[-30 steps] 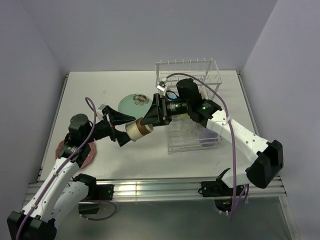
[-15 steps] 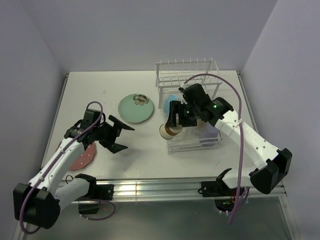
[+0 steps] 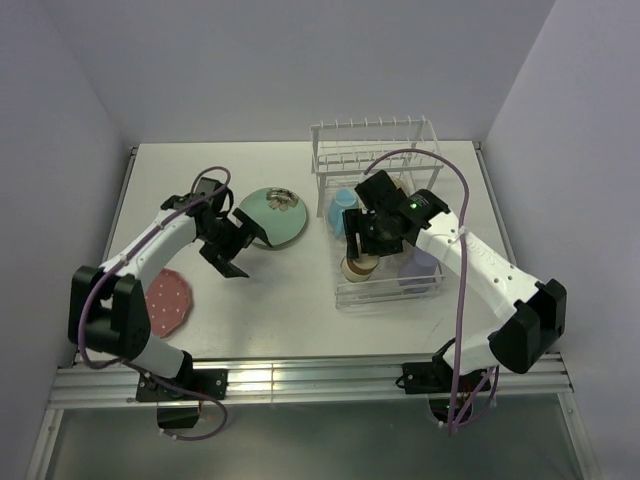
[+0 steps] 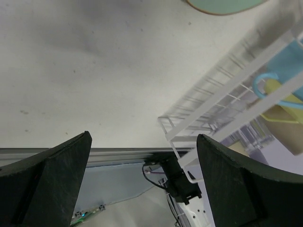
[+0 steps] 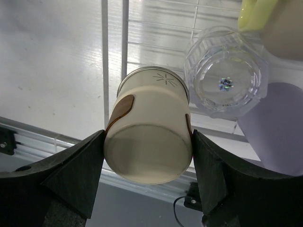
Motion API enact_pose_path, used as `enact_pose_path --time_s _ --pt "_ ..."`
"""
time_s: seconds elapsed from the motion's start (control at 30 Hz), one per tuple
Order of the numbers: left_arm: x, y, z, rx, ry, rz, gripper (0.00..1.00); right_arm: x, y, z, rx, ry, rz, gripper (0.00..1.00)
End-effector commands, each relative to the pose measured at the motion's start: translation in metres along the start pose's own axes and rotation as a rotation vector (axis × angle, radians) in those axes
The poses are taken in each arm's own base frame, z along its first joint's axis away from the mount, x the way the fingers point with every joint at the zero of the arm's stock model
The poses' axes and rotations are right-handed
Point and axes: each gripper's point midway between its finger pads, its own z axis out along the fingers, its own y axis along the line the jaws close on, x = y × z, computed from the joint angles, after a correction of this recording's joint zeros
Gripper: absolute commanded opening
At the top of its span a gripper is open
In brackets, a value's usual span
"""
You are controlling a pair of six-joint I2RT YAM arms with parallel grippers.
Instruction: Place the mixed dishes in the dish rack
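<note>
My right gripper (image 3: 358, 250) is shut on the tan cup (image 5: 149, 142). It holds the cup just over the lower basket of the white wire dish rack (image 3: 385, 160), next to the clear glass (image 5: 225, 82). A blue cup (image 3: 343, 210), a yellow cup (image 5: 253, 12) and a lavender cup (image 3: 418, 268) sit in the rack. My left gripper (image 3: 240, 252) hangs open and empty beside the mint-green plate (image 3: 268, 220), which carries a flower design. The pink dotted plate (image 3: 167, 302) lies near the front left.
The rack's raised prongs (image 3: 370, 135) stand at the back. In the left wrist view the rack's corner (image 4: 189, 127) shows over the table's front rail (image 4: 118, 153). Walls close in the table on the left, back and right.
My right gripper carried the tan cup from mid-table to the rack's lower basket. My left arm drew back from the cup and swung toward the mint-green plate.
</note>
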Motion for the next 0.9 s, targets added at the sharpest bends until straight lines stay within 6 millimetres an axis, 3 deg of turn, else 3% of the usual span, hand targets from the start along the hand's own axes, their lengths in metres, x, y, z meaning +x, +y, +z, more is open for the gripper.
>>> enact_pose_path --time_s 0.0,0.2,0.33,0.43,0.5,0.53,0.63,0.77,0.87 --pt "-0.009 0.010 0.013 -0.087 0.006 0.039 0.99 -0.017 -0.001 0.000 0.020 -0.048 -0.020 0.00" --pt "-0.023 0.011 0.043 -0.133 0.006 -0.019 0.98 -0.026 0.002 0.014 0.039 -0.032 -0.036 0.00" --pt "-0.034 0.000 0.055 -0.121 -0.006 -0.027 0.97 -0.025 0.002 0.023 0.052 -0.020 -0.033 0.04" --pt "-0.048 -0.009 0.061 -0.109 -0.028 -0.032 0.97 -0.023 0.002 0.030 0.060 -0.016 -0.031 0.17" --pt "-0.057 -0.011 0.065 -0.108 -0.039 -0.041 0.96 -0.020 0.000 0.033 0.069 -0.016 -0.028 0.33" --pt "-0.060 -0.013 0.066 -0.103 -0.045 -0.045 0.96 -0.019 -0.001 0.035 0.077 -0.013 -0.027 0.49" --pt "-0.072 -0.015 0.071 -0.080 -0.050 -0.070 0.96 -0.016 -0.003 0.038 0.091 -0.007 -0.026 0.71" --pt "-0.093 -0.016 0.071 -0.057 -0.109 -0.095 0.96 -0.017 -0.003 0.035 0.092 -0.016 -0.022 0.92" --pt "-0.108 -0.016 0.070 -0.032 -0.167 -0.108 0.96 -0.019 -0.001 0.030 0.086 -0.033 -0.017 1.00"
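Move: The right hand holds the upside-down beige tumbler; its spot in the dish rack's front left corner is about 2 cm ahead, 3 cm left and 9 cm below. The clear glass stands some 6 cm right of that hand and 3 cm ahead, the purple mug 12 cm right and 1 cm ahead, both about 9 cm lower. For the empty left hand, the green plate lies roughly 18 cm ahead, 2 cm right, 11 cm below; the red plate 24 cm left, 3 cm back. Downward about 3 cm and forward 2 cm, the right hand lowers the tumbler into the rack's front left corner beside the clear glass, stops there, then opens its fingers and lets go. The left hand, fingers staying wide open, first sinks about 7 cm, then runs forward 8 cm close above the table towards the near left rim of the green plate, drifting left at the end. ##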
